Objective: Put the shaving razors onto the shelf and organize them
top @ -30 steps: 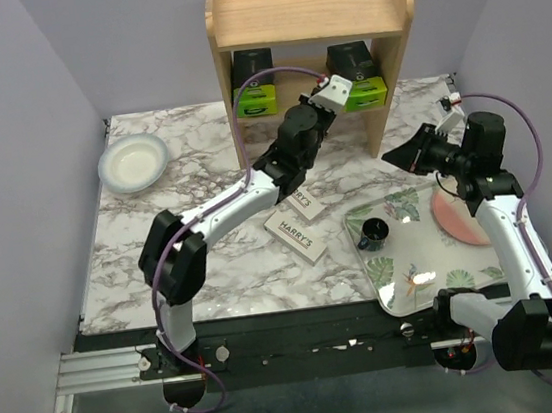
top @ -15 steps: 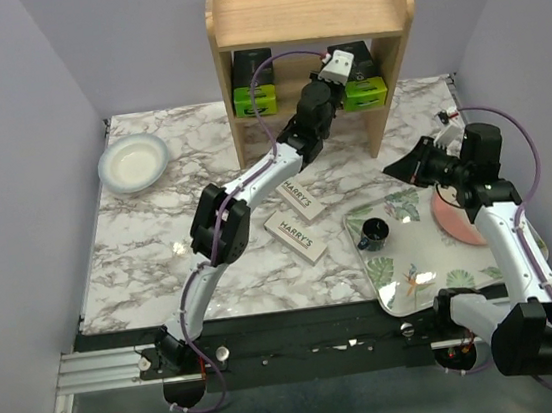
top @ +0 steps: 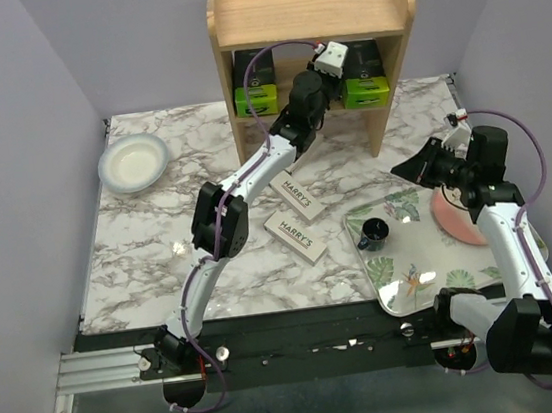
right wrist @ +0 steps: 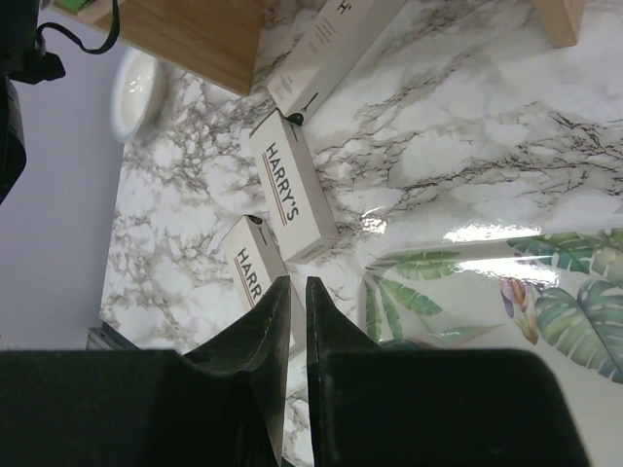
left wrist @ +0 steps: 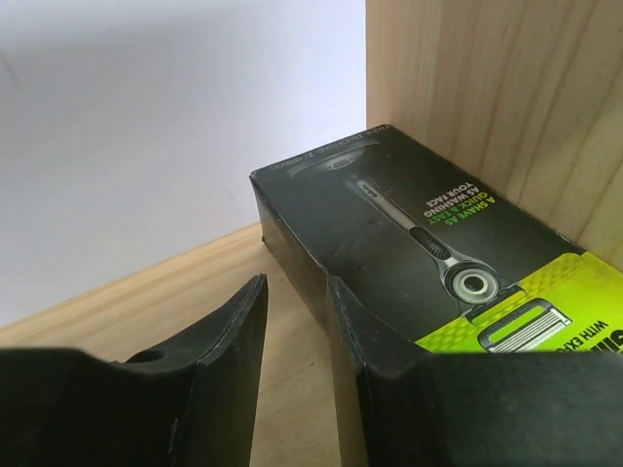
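The wooden shelf [top: 307, 11] stands at the back; two black, lime-green razor packs [top: 255, 94] [top: 365, 86] sit on its lower tier. My left arm reaches under the top tier, its fingertips hidden from above. In the left wrist view my left gripper [left wrist: 292, 292] is open over the shelf board [left wrist: 165, 297] with nothing between the fingers, the right-hand black pack [left wrist: 419, 243] just beside its right finger. Three HARRY'S boxes [top: 300, 199] [top: 296, 237] lie on the marble; the right wrist view shows three [right wrist: 292, 185] [right wrist: 251, 268] [right wrist: 331, 39]. My right gripper [top: 399, 165] [right wrist: 292, 282] hovers, barely open, empty.
A leaf-patterned tray [top: 433, 258] at front right holds a black cup [top: 372, 233], with a pink plate [top: 456, 220] at its right edge. A white bowl [top: 133, 163] sits at the far left. The shelf's side panel [left wrist: 506, 97] stands close behind the black pack.
My left arm has stretched further into the lower tier and its jaws have opened. The right arm has drifted slightly to the right.
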Robot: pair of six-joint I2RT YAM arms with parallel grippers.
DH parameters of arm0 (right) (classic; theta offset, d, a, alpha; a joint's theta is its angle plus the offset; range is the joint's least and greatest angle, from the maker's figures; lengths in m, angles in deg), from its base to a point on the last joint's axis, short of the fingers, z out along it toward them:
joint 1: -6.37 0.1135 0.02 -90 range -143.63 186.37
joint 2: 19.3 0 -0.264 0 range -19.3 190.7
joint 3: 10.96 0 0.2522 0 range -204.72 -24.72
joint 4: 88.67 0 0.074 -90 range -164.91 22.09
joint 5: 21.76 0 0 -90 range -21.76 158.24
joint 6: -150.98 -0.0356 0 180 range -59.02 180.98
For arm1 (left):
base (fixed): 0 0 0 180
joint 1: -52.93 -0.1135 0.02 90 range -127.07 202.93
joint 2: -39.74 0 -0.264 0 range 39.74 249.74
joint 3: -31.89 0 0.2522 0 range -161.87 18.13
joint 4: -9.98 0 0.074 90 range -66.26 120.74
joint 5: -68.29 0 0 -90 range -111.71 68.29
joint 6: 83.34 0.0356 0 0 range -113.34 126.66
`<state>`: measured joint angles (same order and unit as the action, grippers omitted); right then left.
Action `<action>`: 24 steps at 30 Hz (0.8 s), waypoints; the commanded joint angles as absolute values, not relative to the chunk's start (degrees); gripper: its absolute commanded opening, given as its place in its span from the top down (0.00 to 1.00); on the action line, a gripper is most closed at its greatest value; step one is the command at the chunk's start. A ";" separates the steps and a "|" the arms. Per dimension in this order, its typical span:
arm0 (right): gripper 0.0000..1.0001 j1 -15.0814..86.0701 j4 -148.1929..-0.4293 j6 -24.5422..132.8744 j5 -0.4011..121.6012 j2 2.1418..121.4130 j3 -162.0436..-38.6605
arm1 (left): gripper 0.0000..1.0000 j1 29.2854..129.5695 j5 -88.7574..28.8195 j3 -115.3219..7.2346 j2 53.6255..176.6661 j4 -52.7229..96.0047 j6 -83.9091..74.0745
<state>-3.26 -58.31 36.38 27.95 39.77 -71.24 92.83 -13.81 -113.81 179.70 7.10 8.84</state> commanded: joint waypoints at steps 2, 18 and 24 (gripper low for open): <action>0.81 -4.62 -59.61 36.72 27.46 41.08 -72.09 | 0.61 94.94 -6.88 -107.41 174.23 2.77 6.30; 0.51 1.06 -50.84 52.96 19.02 41.17 -76.22 | 0.43 101.53 -13.51 -45.89 120.18 10.45 9.74; 0.42 22.75 -45.02 65.98 27.89 43.53 -79.12 | 0.32 101.01 -14.94 -37.17 103.74 31.02 7.63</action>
<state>9.20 -51.01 54.50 23.55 41.58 -76.18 101.53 -11.53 -42.25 110.33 12.59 8.73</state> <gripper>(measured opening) 0.549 0.631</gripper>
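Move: The front Harry's box lies some 30 cm back and 17 cm to the left of the left hand, about 20 cm below it. Of this hand, the middle Harry's box is 18 cm back and 15 left, the rear one 2 back and 12 left, and the razor box on the shelf's right side 4 ahead and 5 right at hand height. From the right hand the front Harry's box is 4 cm back, 24 left and 16 lower, with the mug 6 back and 4 left. The left hand backs out of the shelf, away from the razor box on its right side, dipping about 3 cm before it climbs over the shelf's front, and travels some 26 cm back and 14 cm left to above the Harry's boxes, opening its fingers further. The right hand stays nearly in place, spreading its almost shut fingers to about half, then swings some 6 cm left and 3 cm back towards the front Harry's box, turning about 25 degrees counter-clockwise and touching nothing. ##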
